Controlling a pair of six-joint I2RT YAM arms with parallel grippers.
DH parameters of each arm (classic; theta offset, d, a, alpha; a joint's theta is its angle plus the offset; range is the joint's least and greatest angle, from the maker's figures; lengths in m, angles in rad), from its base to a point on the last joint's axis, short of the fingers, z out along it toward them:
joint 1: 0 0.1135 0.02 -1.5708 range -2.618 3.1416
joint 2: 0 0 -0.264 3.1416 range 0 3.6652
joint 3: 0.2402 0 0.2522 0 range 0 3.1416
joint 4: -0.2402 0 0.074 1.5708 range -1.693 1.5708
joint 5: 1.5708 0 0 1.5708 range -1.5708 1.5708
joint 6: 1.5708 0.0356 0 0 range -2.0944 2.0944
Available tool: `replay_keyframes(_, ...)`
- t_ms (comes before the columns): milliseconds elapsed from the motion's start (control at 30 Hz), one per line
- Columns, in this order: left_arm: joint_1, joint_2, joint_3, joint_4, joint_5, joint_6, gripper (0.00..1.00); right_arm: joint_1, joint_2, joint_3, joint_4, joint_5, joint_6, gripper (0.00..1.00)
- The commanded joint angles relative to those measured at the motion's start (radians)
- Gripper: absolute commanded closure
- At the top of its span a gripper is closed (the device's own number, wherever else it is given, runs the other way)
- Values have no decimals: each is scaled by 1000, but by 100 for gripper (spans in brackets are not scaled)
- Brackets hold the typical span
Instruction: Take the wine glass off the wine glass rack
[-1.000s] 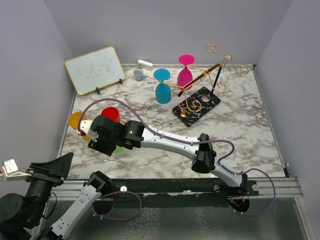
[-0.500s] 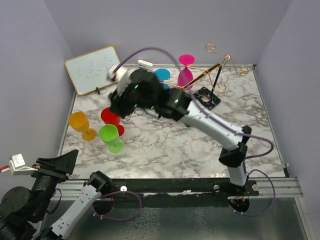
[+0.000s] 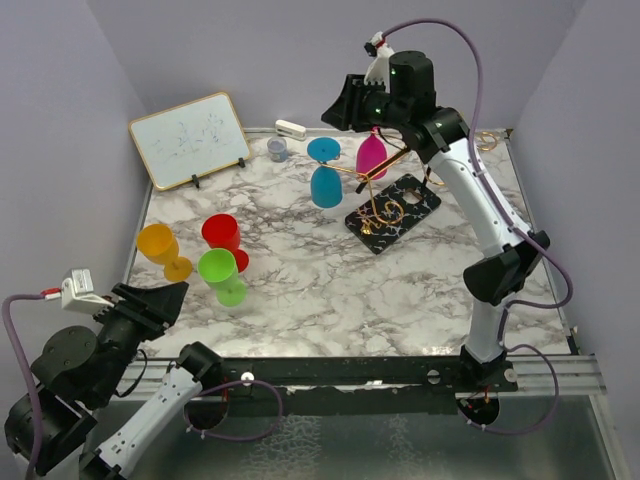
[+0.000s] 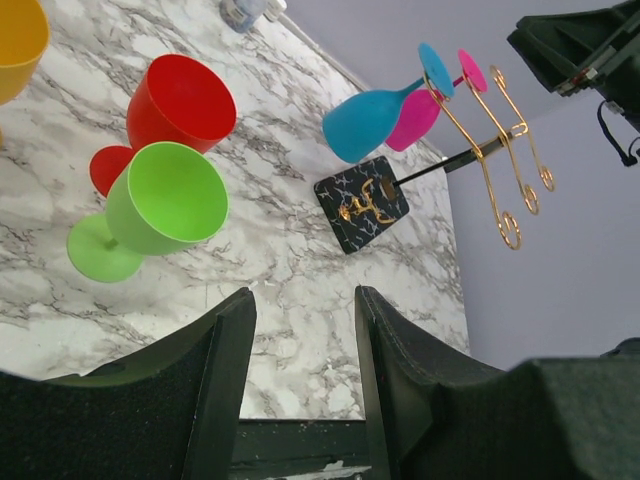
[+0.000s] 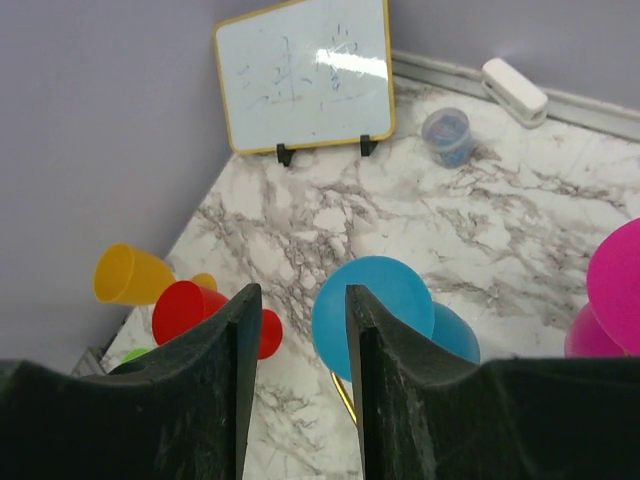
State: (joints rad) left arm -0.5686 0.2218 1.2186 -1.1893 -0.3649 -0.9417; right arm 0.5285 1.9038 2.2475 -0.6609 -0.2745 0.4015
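Note:
The wine glass rack (image 3: pixel 404 152) is a gold wire stand on a black patterned base (image 3: pixel 393 212) at the back of the table. A blue wine glass (image 3: pixel 325 181) and a pink wine glass (image 3: pixel 371 155) hang upside down from its arm. My right gripper (image 3: pixel 343 108) is open and empty, high above the rack. In the right wrist view the right gripper (image 5: pixel 299 297) looks down on the blue glass's foot (image 5: pixel 385 305). My left gripper (image 3: pixel 160 299) is open and empty at the front left. The left wrist view shows the rack (image 4: pixel 488 150) and the blue glass (image 4: pixel 365 121) far off.
Orange (image 3: pixel 161 247), red (image 3: pixel 222 235) and green (image 3: pixel 222 273) glasses stand at the front left. A whiteboard (image 3: pixel 190 137) leans at the back left. A small grey cup (image 3: pixel 277 149) and a white eraser (image 3: pixel 291 129) lie by the back wall.
My right arm swung from the standing glasses at the front left up and back to above the rack, uncovering the green glass. My left gripper shifted slightly right.

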Motion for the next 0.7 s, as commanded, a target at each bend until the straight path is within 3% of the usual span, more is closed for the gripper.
replay_keyframes(0,2,54,-13,62,70,35,53,-20,41,-4,-25,-87,62,61)
replay_keyframes(400,3,205,-37,171,138,79,52,-70,38,-112,-4,-51,88,57)
replay_keyframes(667,3,220,-67,223,156,81,51,-81,49,-147,15,-113,66,56)
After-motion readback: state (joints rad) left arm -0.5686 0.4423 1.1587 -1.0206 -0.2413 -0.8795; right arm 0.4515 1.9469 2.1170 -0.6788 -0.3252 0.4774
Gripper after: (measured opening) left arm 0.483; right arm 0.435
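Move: The blue wine glass hangs upside down, its middle about 3 cm ahead of my right hand, 1 cm to its left and some 16 cm below, foot uppermost. From that hand the pink glass is roughly 10 cm ahead, 9 cm right and 14 cm below. From my left hand the blue glass is some 36 cm ahead, 24 cm right and 10 cm below; the green one is about 8 cm ahead, 2 cm left, and the red 15 cm ahead, 1 cm left, both around 22 cm below. I sink my right hand about 8 cm towards the foot of the blue glass, tipping the fingers down a little over 10 degrees and keeping them half open and empty. Meanwhile my left hand, also empty and half open, travels about 5 cm forward and nearly 6 cm right towards the rack, high above the table, turning slightly clockwise. ##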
